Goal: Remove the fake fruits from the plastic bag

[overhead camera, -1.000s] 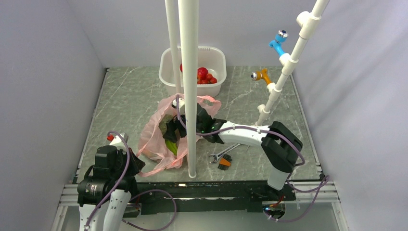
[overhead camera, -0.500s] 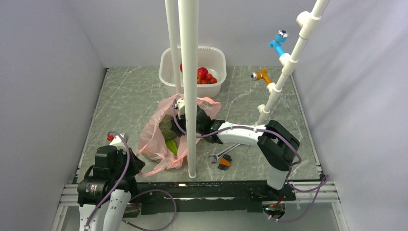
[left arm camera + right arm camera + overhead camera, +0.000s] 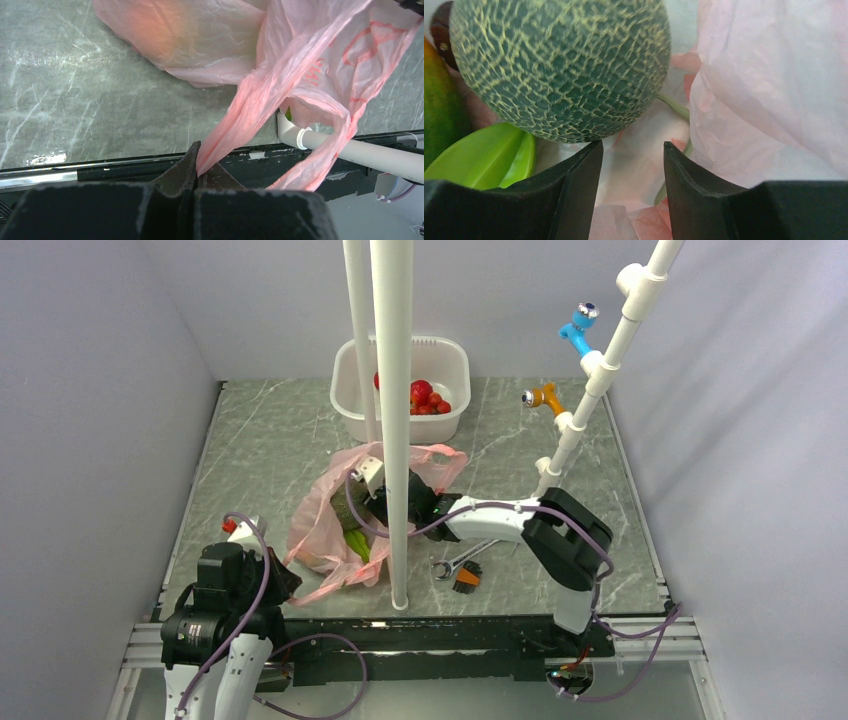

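Observation:
The pink plastic bag (image 3: 318, 530) lies crumpled left of centre, its mouth toward the right arm. My left gripper (image 3: 199, 167) is shut on one of the bag's loop handles (image 3: 235, 120), which runs taut from its jaws. Inside the bag, my right gripper (image 3: 633, 150) has its jaws apart, with bag film (image 3: 774, 100) and a thin green stem showing in the gap. A netted dull-green ball (image 3: 559, 65) rests just beyond the left fingertip. Beside it are a bright green piece (image 3: 484, 155) and an orange-green fruit (image 3: 436, 110). Red fruits (image 3: 425, 397) lie in the white tub (image 3: 450, 352).
One white pole rises behind the bag, and another in front of it hides part of the right gripper in the top view. A wrench (image 3: 458, 560) and an orange-handled tool (image 3: 466, 580) lie right of the bag. A white pipe stand (image 3: 570, 430) carries blue (image 3: 578, 325) and orange (image 3: 543, 395) fittings.
My right gripper has pushed further down into the bag and its jaws have narrowed. The bag's rim has shifted slightly. The left gripper has kept its hold.

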You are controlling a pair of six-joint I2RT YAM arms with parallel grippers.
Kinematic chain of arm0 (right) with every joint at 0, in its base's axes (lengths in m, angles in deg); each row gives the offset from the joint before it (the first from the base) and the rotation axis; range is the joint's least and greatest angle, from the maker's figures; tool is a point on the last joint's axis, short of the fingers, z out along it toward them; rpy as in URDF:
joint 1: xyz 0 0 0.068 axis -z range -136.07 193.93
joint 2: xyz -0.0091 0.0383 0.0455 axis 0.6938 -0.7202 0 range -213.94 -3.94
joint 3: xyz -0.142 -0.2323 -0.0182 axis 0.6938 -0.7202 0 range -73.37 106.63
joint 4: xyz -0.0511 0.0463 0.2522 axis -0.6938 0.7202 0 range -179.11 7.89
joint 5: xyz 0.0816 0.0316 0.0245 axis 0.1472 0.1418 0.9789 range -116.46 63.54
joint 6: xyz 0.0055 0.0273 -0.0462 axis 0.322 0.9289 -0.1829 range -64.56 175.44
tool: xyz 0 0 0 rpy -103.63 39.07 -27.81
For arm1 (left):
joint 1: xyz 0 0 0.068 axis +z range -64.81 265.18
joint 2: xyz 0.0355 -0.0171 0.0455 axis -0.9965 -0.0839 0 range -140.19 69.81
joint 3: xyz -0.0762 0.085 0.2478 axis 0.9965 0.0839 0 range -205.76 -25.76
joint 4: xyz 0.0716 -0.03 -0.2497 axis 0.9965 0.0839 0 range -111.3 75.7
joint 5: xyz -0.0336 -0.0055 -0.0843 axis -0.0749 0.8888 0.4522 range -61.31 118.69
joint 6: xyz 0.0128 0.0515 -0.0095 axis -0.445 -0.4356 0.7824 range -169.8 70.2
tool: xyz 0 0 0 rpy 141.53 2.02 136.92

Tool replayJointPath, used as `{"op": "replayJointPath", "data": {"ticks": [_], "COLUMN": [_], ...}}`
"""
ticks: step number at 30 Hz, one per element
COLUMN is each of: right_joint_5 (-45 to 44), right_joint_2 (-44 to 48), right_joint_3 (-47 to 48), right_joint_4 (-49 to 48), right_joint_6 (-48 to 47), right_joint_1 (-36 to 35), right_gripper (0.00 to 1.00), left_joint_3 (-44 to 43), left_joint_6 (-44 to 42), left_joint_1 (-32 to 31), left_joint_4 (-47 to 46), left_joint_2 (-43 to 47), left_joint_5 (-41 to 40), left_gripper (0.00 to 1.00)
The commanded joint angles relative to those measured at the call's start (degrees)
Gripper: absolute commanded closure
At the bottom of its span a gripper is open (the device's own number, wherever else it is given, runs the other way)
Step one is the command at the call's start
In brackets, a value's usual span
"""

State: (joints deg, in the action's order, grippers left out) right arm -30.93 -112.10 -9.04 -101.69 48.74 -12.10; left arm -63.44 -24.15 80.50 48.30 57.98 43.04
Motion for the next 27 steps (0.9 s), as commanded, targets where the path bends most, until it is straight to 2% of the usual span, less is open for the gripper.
{"op": "replayJointPath", "data": {"ticks": [1,5,9,15,22,24,27], "right_joint_5": [-0.5,3.9,11.1,18.7,27.0,26.8,23.9], "right_joint_2": [-4.4,-5.0,-1.2,1.4,1.2,1.9,3.0], "right_joint_3": [5.4,8.0,4.8,3.5,1.5,-0.1,-1.8], "right_joint_4": [-2.1,-1.4,-5.5,-10.6,-15.1,-15.1,-12.8], "right_joint_6": [-1.8,-1.5,0.1,8.3,16.2,16.9,11.5], "right_joint_1": [-0.2,-0.7,-1.7,-1.8,2.0,3.5,4.3], "right_gripper": [0.48,0.48,0.38,0.25,0.20,0.20,0.20], "left_joint_3": [0.1,0.1,0.1,0.1,0.1,0.1,0.1], "left_joint_6": [-0.1,-0.1,0.0,0.0,0.0,0.0,0.0], "left_joint_1": [0.2,0.2,0.2,0.2,0.2,0.2,0.3], "left_joint_4": [-2.1,-2.1,-2.1,-2.1,-2.0,-2.1,-2.1], "left_joint_2": [0.1,0.1,-0.2,-0.5,-0.7,-0.6,-0.6], "left_joint_5": [0.9,0.9,0.8,0.7,0.7,0.8,0.8], "left_gripper": [1.00,1.00,1.00,1.00,1.00,1.00,1.00]}}
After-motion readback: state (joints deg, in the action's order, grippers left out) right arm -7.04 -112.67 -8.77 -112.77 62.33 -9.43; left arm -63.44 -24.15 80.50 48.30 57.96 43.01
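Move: The round netted melon in the open bag lies about 5 cm to the left of the right hand, about level with it in reach and roughly 1 cm lower. The green star fruit is some 3 cm to the hand's left, 8 cm back and 3 cm lower; the mango is about 10 cm to its left, 9 cm back and 3 cm lower. From the left hand, the melon is about 17 cm ahead, 11 cm to the right and 8 cm lower. Dip the right gripper about 2 cm down and to the left beside the melon, then draw it up, back and left some 10 cm, turning the fingers about 25 degrees to point more to the left and opening them wide. Finish by easing 2 cm right and forward. Keep the left gripper still, shut on the bag's handle. ##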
